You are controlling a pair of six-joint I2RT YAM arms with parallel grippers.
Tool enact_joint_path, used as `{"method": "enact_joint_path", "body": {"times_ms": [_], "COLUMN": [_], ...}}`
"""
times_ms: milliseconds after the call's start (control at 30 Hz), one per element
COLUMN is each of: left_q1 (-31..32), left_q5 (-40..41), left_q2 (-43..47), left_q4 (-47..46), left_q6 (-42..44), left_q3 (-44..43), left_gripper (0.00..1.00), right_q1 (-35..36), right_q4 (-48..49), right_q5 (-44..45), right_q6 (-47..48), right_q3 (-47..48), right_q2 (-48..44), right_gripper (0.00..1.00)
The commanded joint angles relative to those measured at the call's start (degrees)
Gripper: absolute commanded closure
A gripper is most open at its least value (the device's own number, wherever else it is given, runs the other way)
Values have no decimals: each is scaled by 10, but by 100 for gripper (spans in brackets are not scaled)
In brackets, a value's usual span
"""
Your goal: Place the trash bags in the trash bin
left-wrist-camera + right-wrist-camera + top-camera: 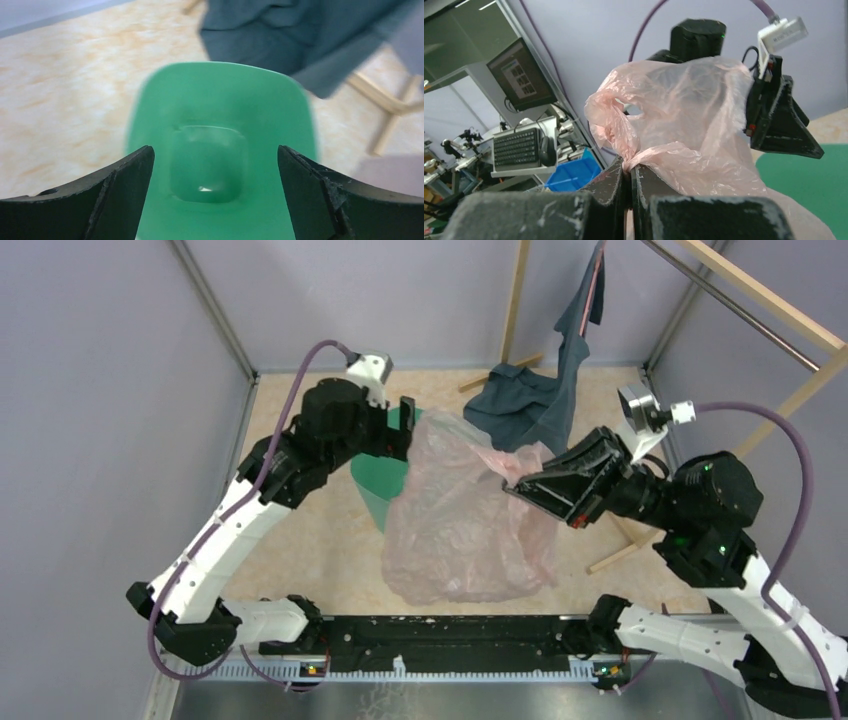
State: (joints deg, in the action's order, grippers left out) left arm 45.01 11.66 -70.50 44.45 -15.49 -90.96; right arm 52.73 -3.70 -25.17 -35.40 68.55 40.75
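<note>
The pale-pink trash bag (460, 520) hangs in mid-air, billowing over the right side of the mint-green trash bin (375, 485). My right gripper (512, 486) is shut on a bunched edge of the bag; in the right wrist view the film (689, 115) is pinched between the jaws of that gripper (630, 167). My left gripper (405, 425) hovers at the bin's far rim, beside the bag's top. In the left wrist view the gripper (215, 165) is open with nothing in it, looking straight down into the empty bin (220, 100).
A dark blue-grey garment (530, 400) hangs from a wooden rack (770, 300) at the back right and pools on the table behind the bag. A rack foot (620, 555) lies on the table to the right. Walls close in left and right.
</note>
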Motion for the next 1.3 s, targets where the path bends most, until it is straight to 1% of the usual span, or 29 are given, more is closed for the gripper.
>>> {"method": "enact_joint_path", "body": {"times_ms": [0,67,167,200,267,367,433,533,567,700,767,867,933,1000,1067,1167,1267], "left_q1": [-87,-109,-150,-169,-202,-216,-216,-217,-217,-216,-216,-215,-215,-215,-215,-215,-215], "left_q5": [-20,-10,16,5,-42,-90,-103,-100,-100,-109,-127,-161,-175,-186,-200,-253,-303], "left_q2": [12,7,-12,-19,-23,-16,-4,8,14,43,54,61,68,81,92,99,110], "left_q4": [-7,-24,-33,-36,-47,-68,-77,-68,-64,-46,-35,-9,6,9,11,6,-6], "left_q6": [84,92,98,95,87,76,72,69,69,54,51,36,24,13,2,-25,-44], "left_q3": [4,12,22,29,53,99,122,140,149,172,178,178,178,181,179,180,190], "left_gripper": [1,1,1,1,1,2,5,15,18,44,52,53,56,59,59,58,54], "right_q1": [4,4,4,4,4,4,4,4,4,5,4,4,4,5,4,4,4], "right_q4": [72,44,39,39,27,16,14,40,53,56,47,41,39,39,47,115,185], "right_q5": [-5,20,85,113,171,254,327,373,377,367,360,344,333,332,324,301,280], "right_q6": [1,32,68,74,86,110,115,112,112,116,118,113,111,99,80,29,-49], "right_q3": [79,103,115,119,124,126,114,81,73,81,99,128,156,183,199,201,192], "right_q2": [43,54,52,50,45,38,28,8,4,9,21,55,84,111,133,161,192], "right_gripper": [100,100,100,100,100,100,100,100,100,100,100,100,100,100,100,100,100]}}
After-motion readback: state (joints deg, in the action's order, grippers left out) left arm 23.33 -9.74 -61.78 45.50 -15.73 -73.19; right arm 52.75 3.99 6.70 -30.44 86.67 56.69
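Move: The trash bin's middle is about 3 cm ahead of the left hand, level with it sideways and some 22 cm below; its left rim is roughly 6 cm ahead, 9 cm left and 10 cm down. The bag spreads about 12 cm back and 9 cm right of the left hand, at its height. From the right hand the bin's middle is some 23 cm ahead, 16 cm left and 37 cm below. The trash bin's left rim is where the left hand goes: leftward about 10 cm and forward, then down some 10 cm, fingers closing to about half with the rim between them, then back along with it. The bag, still pinched in the right hand, is carried up and forward about 10 cm each, swinging right and returning left, turned some 30 degrees clockwise. ##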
